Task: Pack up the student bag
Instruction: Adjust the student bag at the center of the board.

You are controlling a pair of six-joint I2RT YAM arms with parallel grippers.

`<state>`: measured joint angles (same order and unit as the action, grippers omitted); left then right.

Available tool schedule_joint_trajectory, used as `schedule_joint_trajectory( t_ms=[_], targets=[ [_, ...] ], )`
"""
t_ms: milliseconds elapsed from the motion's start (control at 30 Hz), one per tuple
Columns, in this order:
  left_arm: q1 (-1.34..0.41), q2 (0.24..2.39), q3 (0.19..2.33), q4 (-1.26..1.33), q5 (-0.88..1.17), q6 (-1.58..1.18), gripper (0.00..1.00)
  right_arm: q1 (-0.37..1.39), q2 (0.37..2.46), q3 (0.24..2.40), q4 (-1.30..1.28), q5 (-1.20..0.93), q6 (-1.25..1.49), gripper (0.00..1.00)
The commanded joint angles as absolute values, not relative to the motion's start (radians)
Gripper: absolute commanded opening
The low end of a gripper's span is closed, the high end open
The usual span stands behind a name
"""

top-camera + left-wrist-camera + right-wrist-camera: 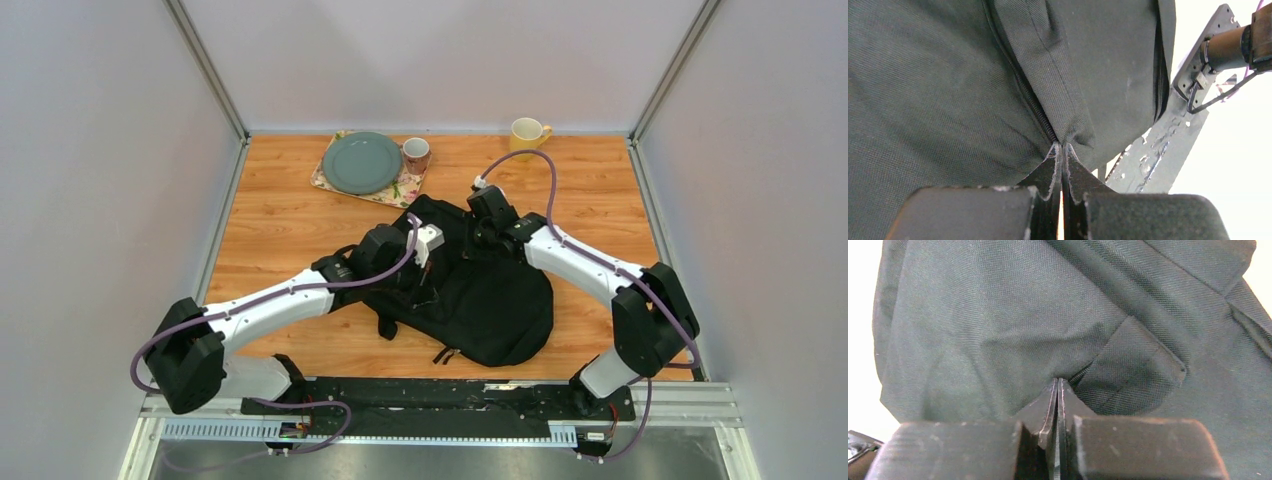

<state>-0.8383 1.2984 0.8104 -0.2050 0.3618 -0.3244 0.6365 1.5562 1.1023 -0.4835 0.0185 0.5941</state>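
The student bag (490,300) is a large black fabric backpack lying on the wooden table between both arms, its rounded end toward the near right. My left gripper (424,268) is on its left upper part. In the left wrist view the jaws (1062,145) are shut, pinching the bag's fabric (948,75) right at a zipper line (1023,85). My right gripper (482,238) is at the bag's middle. In the right wrist view its jaws (1057,380) are shut on a fold of the bag's fabric (998,315).
A grey-green plate (361,162) lies on a floral mat (398,192) at the back. A small brown mug (416,154) stands beside it. A yellow mug (527,133) stands at the back right. Grey walls enclose the table on three sides.
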Motion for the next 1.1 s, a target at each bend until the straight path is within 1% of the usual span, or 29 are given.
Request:
schedule_joint_trajectory(
  t_ms=[0, 33, 100, 133, 200, 233, 267, 333, 400, 433, 600, 667, 700, 767, 800, 867, 1000, 1067],
  targets=[
    [-0.839, 1.212, 0.815, -0.199, 0.264, -0.311, 0.00, 0.637, 1.478, 1.127, -0.516, 0.091, 0.522, 0.05],
    [-0.838, 1.198, 0.819, -0.207, 0.235, -0.314, 0.12, 0.637, 1.454, 1.127, -0.505, 0.075, 0.520, 0.11],
    [-0.831, 1.177, 0.825, -0.233, 0.207, -0.328, 0.26, 0.637, 1.384, 1.129, -0.486, 0.075, 0.526, 0.22],
    [-0.833, 1.146, 0.824, -0.239, 0.174, -0.330, 0.40, 0.634, 1.362, 1.131, -0.482, 0.083, 0.519, 0.32],
    [-0.830, 1.109, 0.813, -0.270, 0.121, -0.348, 0.48, 0.627, 1.315, 1.129, -0.480, 0.147, 0.511, 0.42],
    [-0.825, 1.070, 0.805, -0.279, 0.073, -0.356, 0.55, 0.609, 1.304, 1.126, -0.485, 0.164, 0.502, 0.53],
    [-0.824, 1.045, 0.798, -0.310, 0.048, -0.370, 0.58, 0.592, 1.298, 1.127, -0.494, 0.167, 0.499, 0.55],
    [-0.818, 0.984, 0.764, -0.348, -0.039, -0.394, 0.63, 0.543, 1.292, 1.121, -0.541, 0.163, 0.502, 0.57],
    [-0.813, 0.936, 0.703, -0.406, -0.090, -0.454, 0.66, 0.508, 1.281, 1.077, -0.551, 0.141, 0.495, 0.58],
    [-0.810, 0.887, 0.674, -0.417, -0.121, -0.484, 0.74, 0.462, 1.278, 1.053, -0.548, 0.120, 0.497, 0.60],
    [-0.805, 0.718, 0.442, -0.387, -0.152, -0.702, 0.75, 0.315, 1.282, 0.931, -0.493, -0.084, 0.486, 0.61],
    [-0.805, 0.635, 0.375, -0.315, -0.117, -0.774, 0.76, 0.275, 1.287, 0.893, -0.477, -0.100, 0.485, 0.61],
    [-0.805, 0.609, 0.309, -0.286, -0.095, -0.796, 0.76, 0.265, 1.299, 0.887, -0.476, -0.083, 0.494, 0.61],
    [-0.804, 0.552, 0.258, -0.221, -0.061, -0.860, 0.76, 0.241, 1.321, 0.887, -0.495, -0.035, 0.512, 0.61],
    [-0.804, 0.542, 0.214, -0.192, -0.046, -0.868, 0.76, 0.232, 1.342, 0.884, -0.502, -0.026, 0.515, 0.61],
    [-0.805, 0.531, 0.190, -0.143, -0.014, -0.882, 0.76, 0.201, 1.365, 0.867, -0.502, -0.028, 0.541, 0.61],
    [-0.804, 0.584, 0.190, -0.094, -0.006, -0.877, 0.77, 0.184, 1.417, 0.810, -0.470, -0.098, 0.551, 0.61],
    [-0.793, 0.615, 0.199, -0.037, -0.006, -0.873, 0.78, 0.184, 1.405, 0.746, -0.434, -0.150, 0.564, 0.60]
  ],
)
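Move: For the left hand, the bag's side strap lies about 10 cm left, 5 cm back and 11 cm below; the zipper pulls are some 12 cm back and 4 cm right. For the right hand, the bag's right edge is about 14 cm right, 1 cm back and 7 cm lower; the mug stands roughly 28 cm ahead and 17 cm right, the cup some 26 cm ahead and 15 cm left. Open both grippers wide to let go of the bag's cloth and lift clear, then spread them. Carry the left up and over leftwards about 12 cm, turning counter-clockwise some 35 degrees, and sink beside the side strap. Swing the right over rightwards about 15 cm, turning clockwise, and lower it at the bag's right edge. ##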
